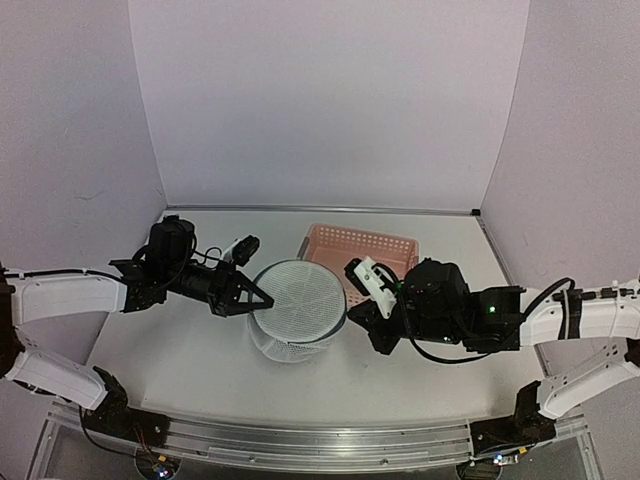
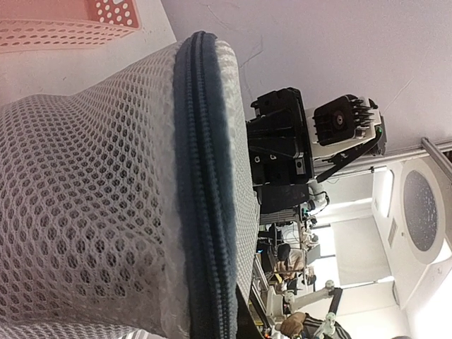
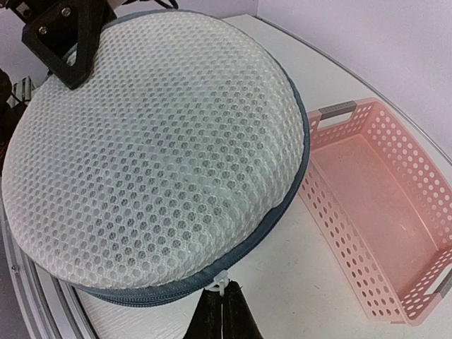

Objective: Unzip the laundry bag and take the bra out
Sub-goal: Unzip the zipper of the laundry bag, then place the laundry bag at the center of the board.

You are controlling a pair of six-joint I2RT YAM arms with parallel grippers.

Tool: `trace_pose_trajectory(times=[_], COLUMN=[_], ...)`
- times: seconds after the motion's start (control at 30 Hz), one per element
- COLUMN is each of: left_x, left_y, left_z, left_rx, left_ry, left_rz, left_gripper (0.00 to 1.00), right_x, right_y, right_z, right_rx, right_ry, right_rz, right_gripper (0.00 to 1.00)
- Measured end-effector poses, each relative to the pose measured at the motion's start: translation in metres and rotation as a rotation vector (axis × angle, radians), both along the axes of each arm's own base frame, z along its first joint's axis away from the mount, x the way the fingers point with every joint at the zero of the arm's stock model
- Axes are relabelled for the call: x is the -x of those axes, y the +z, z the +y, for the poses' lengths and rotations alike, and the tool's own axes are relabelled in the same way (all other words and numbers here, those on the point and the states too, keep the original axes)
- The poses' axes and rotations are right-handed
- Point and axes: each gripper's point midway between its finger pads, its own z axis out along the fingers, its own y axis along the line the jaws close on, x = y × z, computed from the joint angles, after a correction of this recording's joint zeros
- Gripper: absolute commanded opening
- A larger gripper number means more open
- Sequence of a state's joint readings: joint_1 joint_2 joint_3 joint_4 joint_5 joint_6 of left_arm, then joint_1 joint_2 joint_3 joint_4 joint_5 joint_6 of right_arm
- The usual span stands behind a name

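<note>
The laundry bag (image 1: 297, 298) stands mid-table, a white mesh cylinder with a round lid (image 3: 155, 141) and a dark zip band (image 2: 205, 198) running closed round the rim. My left gripper (image 1: 263, 299) is slightly open at the bag's left rim, and its black tips (image 3: 68, 60) show at the lid's far edge in the right wrist view. My right gripper (image 3: 223, 305) is shut on the small white zip pull (image 3: 225, 285) at the bag's right edge. The bra is hidden.
A pink perforated basket (image 1: 400, 246) lies just behind and right of the bag, empty inside (image 3: 381, 205). White walls close the table at the back and both sides. The right arm's wrist (image 2: 282, 152) shows beyond the bag in the left wrist view.
</note>
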State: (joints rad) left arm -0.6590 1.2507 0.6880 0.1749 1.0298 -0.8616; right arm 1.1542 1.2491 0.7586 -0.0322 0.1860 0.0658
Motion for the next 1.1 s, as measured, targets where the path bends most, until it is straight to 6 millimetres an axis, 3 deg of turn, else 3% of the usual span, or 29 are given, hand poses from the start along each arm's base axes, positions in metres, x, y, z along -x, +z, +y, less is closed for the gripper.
trace_pose_trajectory(times=[0.1, 0.3, 0.5, 0.77, 1.1], left_x=[-0.002, -0.024, -0.036, -0.05, -0.087], left_y=[-0.004, -0.03, -0.056, -0.079, -0.084], left_z=[-0.004, -0.015, -0.021, -0.026, -0.012], left_rx=[-0.012, -0.137, -0.212, -0.293, -0.432], left_ry=[-0.025, -0.02, -0.033, -0.04, 0.102], left_rz=[-0.011, -0.009, 0.01, 0.013, -0.033], left_gripper=[0.07, 0.08, 0.14, 0.4, 0.64], right_x=[0.006, 0.015, 0.021, 0.024, 0.018], right_y=[-0.003, -0.005, -0.025, -0.05, -0.078], right_z=[-0.003, -0.01, -0.019, -0.03, -0.033], right_rx=[0.013, 0.013, 0.03, 0.042, 0.058], right_ry=[0.022, 0.043, 0.026, -0.047, -0.185], right_rz=[0.019, 0.061, 0.122, 0.204, 0.295], right_gripper=[0.0, 0.0, 0.0, 0.0, 0.0])
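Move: The laundry bag hangs between my hands, its lid facing up. My left fingers pinch its left rim, with the bag's middle about 7 cm to the right and 6 cm below that hand. From my right hand, pinching the zipper rim at a small tab, the middle is about 11 cm left, 1 cm ahead and 2 cm below. The pink basket is some 27 cm ahead, 6 cm right and 16 cm below my right hand. With my right fingers still shut on the rim, I lower the bag about 8 cm, easing slightly right and back and tipping that hand down. My left hand sinks alongside by a similar amount while going forward, its fingertips tilting down some 25 degrees; it opens wide to let go of the rim, then carries on forward, away from the bag's middle. ##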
